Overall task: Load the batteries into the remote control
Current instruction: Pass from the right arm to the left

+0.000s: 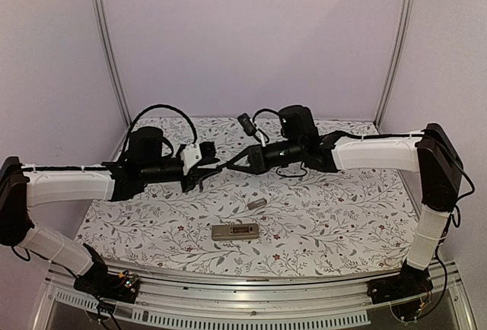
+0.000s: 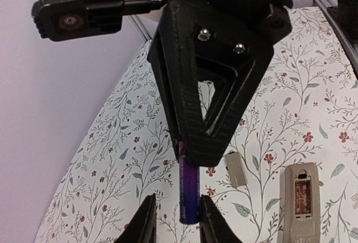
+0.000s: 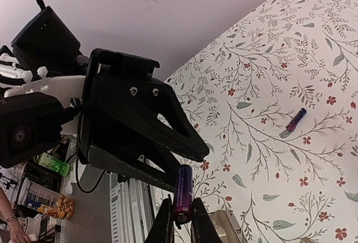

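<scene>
Above the middle of the table my two grippers meet tip to tip. My right gripper (image 3: 180,206) is shut on the near end of a purple battery (image 3: 183,190). The battery's other end (image 2: 189,195) sits between the fingers of my left gripper (image 2: 178,201), which stand open with a gap on one side. A second battery (image 3: 296,119) lies on the cloth. The remote control (image 1: 234,231) lies back up near the front edge, its battery recess (image 2: 302,194) showing bare.
A small grey cover piece (image 1: 256,204) lies on the floral cloth just behind the remote. The aluminium rail (image 1: 251,288) runs along the near edge, and pale walls close in the sides and back.
</scene>
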Tool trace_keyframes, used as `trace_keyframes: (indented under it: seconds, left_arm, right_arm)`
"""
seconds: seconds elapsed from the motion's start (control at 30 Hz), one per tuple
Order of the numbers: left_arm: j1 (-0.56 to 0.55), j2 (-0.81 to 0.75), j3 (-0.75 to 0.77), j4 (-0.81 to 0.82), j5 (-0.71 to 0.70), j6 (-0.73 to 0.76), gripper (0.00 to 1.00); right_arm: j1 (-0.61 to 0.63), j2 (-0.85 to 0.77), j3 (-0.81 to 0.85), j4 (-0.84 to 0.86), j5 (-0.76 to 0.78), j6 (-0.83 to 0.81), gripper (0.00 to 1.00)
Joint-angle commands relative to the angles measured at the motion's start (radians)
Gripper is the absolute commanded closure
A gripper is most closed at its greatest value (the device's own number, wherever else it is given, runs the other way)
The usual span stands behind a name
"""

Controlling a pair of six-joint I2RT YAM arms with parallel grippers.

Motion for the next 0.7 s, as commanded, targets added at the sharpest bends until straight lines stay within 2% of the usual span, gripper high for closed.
trace_keyframes:
  seconds: [0.0, 0.1, 0.17, 0.27, 0.33, 0.4, 0.43, 0.5, 0.6, 0.67]
  left_arm:
    - [0.004, 0.003, -0.003, -0.016, 0.000, 0.008, 0.77]
    - [0.002, 0.003, 0.006, -0.011, 0.009, 0.002, 0.86]
    - [0.002, 0.001, 0.015, -0.012, 0.011, -0.012, 1.00]
    - [0.002, -0.008, 0.025, -0.034, 0.015, -0.014, 1.00]
    - [0.002, -0.004, 0.034, -0.076, 0.005, -0.010, 1.00]
    - [0.002, 0.007, 0.050, -0.151, -0.024, -0.007, 1.00]
    - [-0.002, 0.012, 0.061, -0.201, -0.034, -0.003, 1.00]
    - [-0.017, 0.024, 0.086, -0.371, -0.054, 0.017, 1.00]
    - [-0.071, 0.055, 0.119, -0.552, -0.100, 0.044, 1.00]
    - [-0.101, 0.104, 0.148, -0.648, -0.125, 0.050, 1.00]
  right_arm:
    - [-0.005, -0.035, -0.018, 0.031, -0.023, 0.004, 1.00]
    - [-0.005, -0.032, -0.024, 0.037, -0.027, 0.007, 1.00]
    - [-0.005, -0.029, -0.025, 0.037, -0.027, 0.012, 1.00]
    - [-0.006, -0.026, -0.034, 0.035, -0.014, 0.014, 0.99]
    - [-0.010, -0.027, -0.044, 0.026, 0.007, 0.020, 0.76]
    - [-0.020, -0.042, -0.064, 0.005, 0.033, 0.023, 0.57]
    - [-0.030, -0.055, -0.087, -0.012, 0.063, 0.022, 0.51]
    - [-0.048, -0.094, -0.131, -0.054, 0.114, 0.023, 0.40]
    - [-0.059, -0.150, -0.201, -0.163, 0.214, -0.007, 0.32]
    - [-0.049, -0.179, -0.272, -0.167, 0.228, -0.112, 0.27]
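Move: The battery being passed is still held in the right fingers, its middle some 2 cm to the left of the right hand. Its free end sits between the left hand's part-open fingers, its middle about 2 cm right and 1 cm ahead of that hand. From the left hand, on the table about 18 cm below, the remote lies 12 cm back and 2 cm right, the battery cover 2 cm back and 9 cm right, the other battery 5 cm ahead and 10 cm left. The battery's free end gets pinched as the left fingers, nearly still in place, finish closing; only then do the right fingers open wide and let go, that hand drawing off about 5 cm to the right while sinking nearly as far. The left hand, keeping its pinch, then lowers the battery some 4 cm towards the table and slightly back, its fingers tipping down about 15 degrees. ##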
